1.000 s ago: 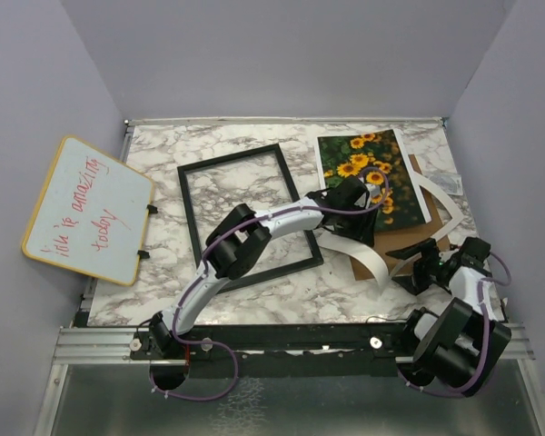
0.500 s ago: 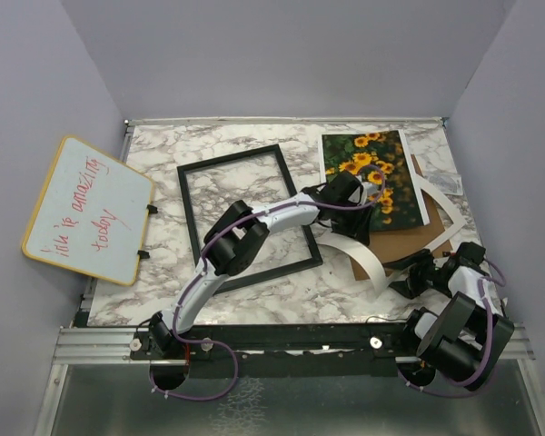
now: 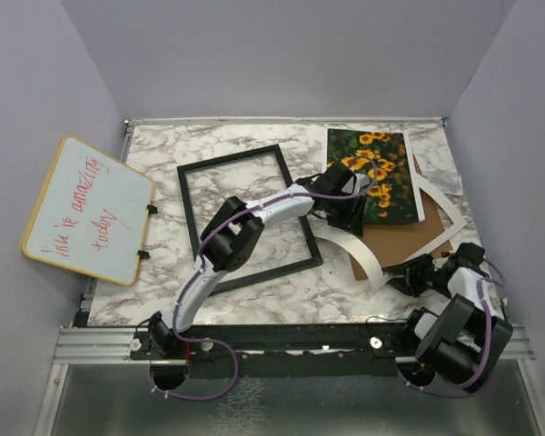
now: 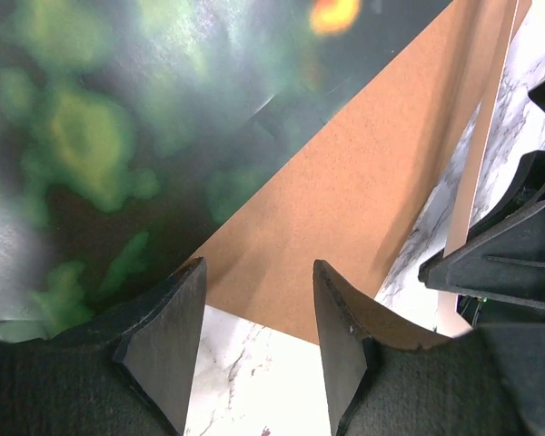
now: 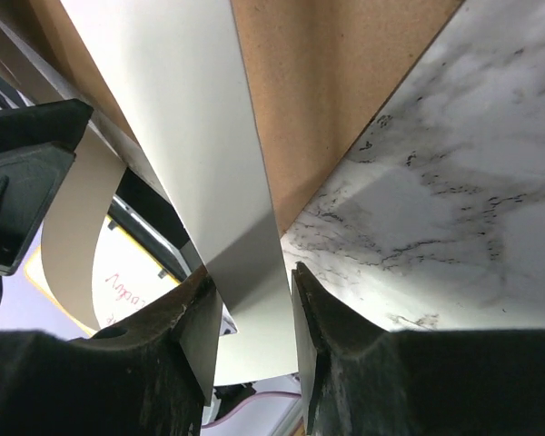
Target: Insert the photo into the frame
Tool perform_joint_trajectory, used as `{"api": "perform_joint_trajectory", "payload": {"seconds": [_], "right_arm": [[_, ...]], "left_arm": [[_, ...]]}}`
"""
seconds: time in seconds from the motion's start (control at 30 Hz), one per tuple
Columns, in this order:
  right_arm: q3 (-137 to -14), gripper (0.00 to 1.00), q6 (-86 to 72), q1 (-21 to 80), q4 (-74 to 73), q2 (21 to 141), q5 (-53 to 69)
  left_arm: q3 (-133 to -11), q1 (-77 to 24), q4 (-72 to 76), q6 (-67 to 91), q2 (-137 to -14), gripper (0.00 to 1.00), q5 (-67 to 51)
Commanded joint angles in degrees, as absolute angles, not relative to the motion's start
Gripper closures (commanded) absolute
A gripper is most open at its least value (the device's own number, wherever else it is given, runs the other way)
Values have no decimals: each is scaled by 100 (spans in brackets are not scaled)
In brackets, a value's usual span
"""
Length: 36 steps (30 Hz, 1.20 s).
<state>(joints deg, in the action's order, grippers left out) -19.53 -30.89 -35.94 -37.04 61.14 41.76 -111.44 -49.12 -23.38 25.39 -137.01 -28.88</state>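
Observation:
The photo (image 3: 372,171) of sunflowers lies at the back right, partly on the brown backing board (image 3: 404,238). The black frame (image 3: 227,158) lies flat to its left, with bare marble showing inside it. My left gripper (image 3: 343,211) sits at the photo's near left edge. In the left wrist view this gripper (image 4: 257,268) is open over the board (image 4: 345,200), with the blurred photo (image 4: 91,136) beside its left finger. My right gripper (image 3: 401,272) is at the white mat's near corner. The mat strip (image 5: 191,136) runs between its fingers (image 5: 252,272); I cannot tell whether they press on it.
The white mat (image 3: 350,243) arches up off the table between the frame and the board. A yellow-rimmed whiteboard (image 3: 86,209) with red writing hangs over the table's left edge. Grey walls close in the back and both sides.
The photo has turned and slid slightly to the back right with the left gripper on it. The right gripper's fingers have narrowed around the mat strip.

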Motion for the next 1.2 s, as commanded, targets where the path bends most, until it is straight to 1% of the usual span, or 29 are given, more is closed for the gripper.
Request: {"api": "perform_joint_trajectory", "payload": {"seconds": [0.0,0.17,0.33,0.43,0.57,0.7,0.83,0.87,0.93,1.03,1.17], "right_arm": [[-2021,64,-3060,-3568,-3885,5982,4298],[-1998,65,-3067,-3568,-3907,5889,4319],[-1959,67,-3059,-3568,-3939,5790,4285],[-1968,67,-3128,-3568,-4001,5715,4202],[-1967,68,-3190,-3569,-4010,5600,4217],[-1935,68,-3179,-3568,-3921,5636,4358],[-1917,69,-3213,-3564,-3837,5698,4501],[-1908,69,-3231,-3567,-3806,5710,4546],[-1899,69,-3278,-3561,-3751,5749,4635],[-1905,69,-3340,-3560,-3730,5799,4709],[-1866,69,-3453,-3560,-3700,5818,4799]], "left_arm": [[-11469,-4881,-2632,2467,-13715,47,-2644],[-11702,-4832,-2823,2668,-13500,40,-1813],[-11665,-4818,-2885,2976,-13123,33,-934],[-11420,-4789,-2955,3306,-12816,30,-223],[-10887,-4661,-2956,3754,-12421,28,249],[-10465,-4646,-2918,3907,-12096,26,25],[-9754,-4736,-2502,4305,-11774,23,-571],[-9549,-4782,-2312,4407,-11708,21,-711],[-9273,-4903,-2029,4564,-11645,15,-859],[-9009,-5083,-1867,4701,-11622,10,-864],[-8446,-5210,-813,5148,-11442,7,-1150]]}}
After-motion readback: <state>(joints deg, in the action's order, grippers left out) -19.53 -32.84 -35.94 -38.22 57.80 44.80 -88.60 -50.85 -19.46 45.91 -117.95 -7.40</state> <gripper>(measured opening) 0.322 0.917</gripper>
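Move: For my left hand, the mat's loose left strip bows past, its middle about 7 cm back and 2 cm left, roughly at my height. The photo's middle lies some 11 cm ahead and 5 cm right, the brown board's about 11 cm right and 1 cm back, both about 4 cm lower. The frame's middle is 27 cm left, level fore and aft. From my right hand, already holding the mat, that strip's middle is about 7 cm ahead and 12 cm left. My left hand sweeps about 7 cm forward along the photo's near-left side, climbing and swinging left as the wrist turns some 30 degrees counter-clockwise. It then drops back and down to the mat's left strip, jaws opening wide astride it, ending about 6 cm left of its start. My right hand keeps its pinch on the mat and eases up about 1.5 cm. ##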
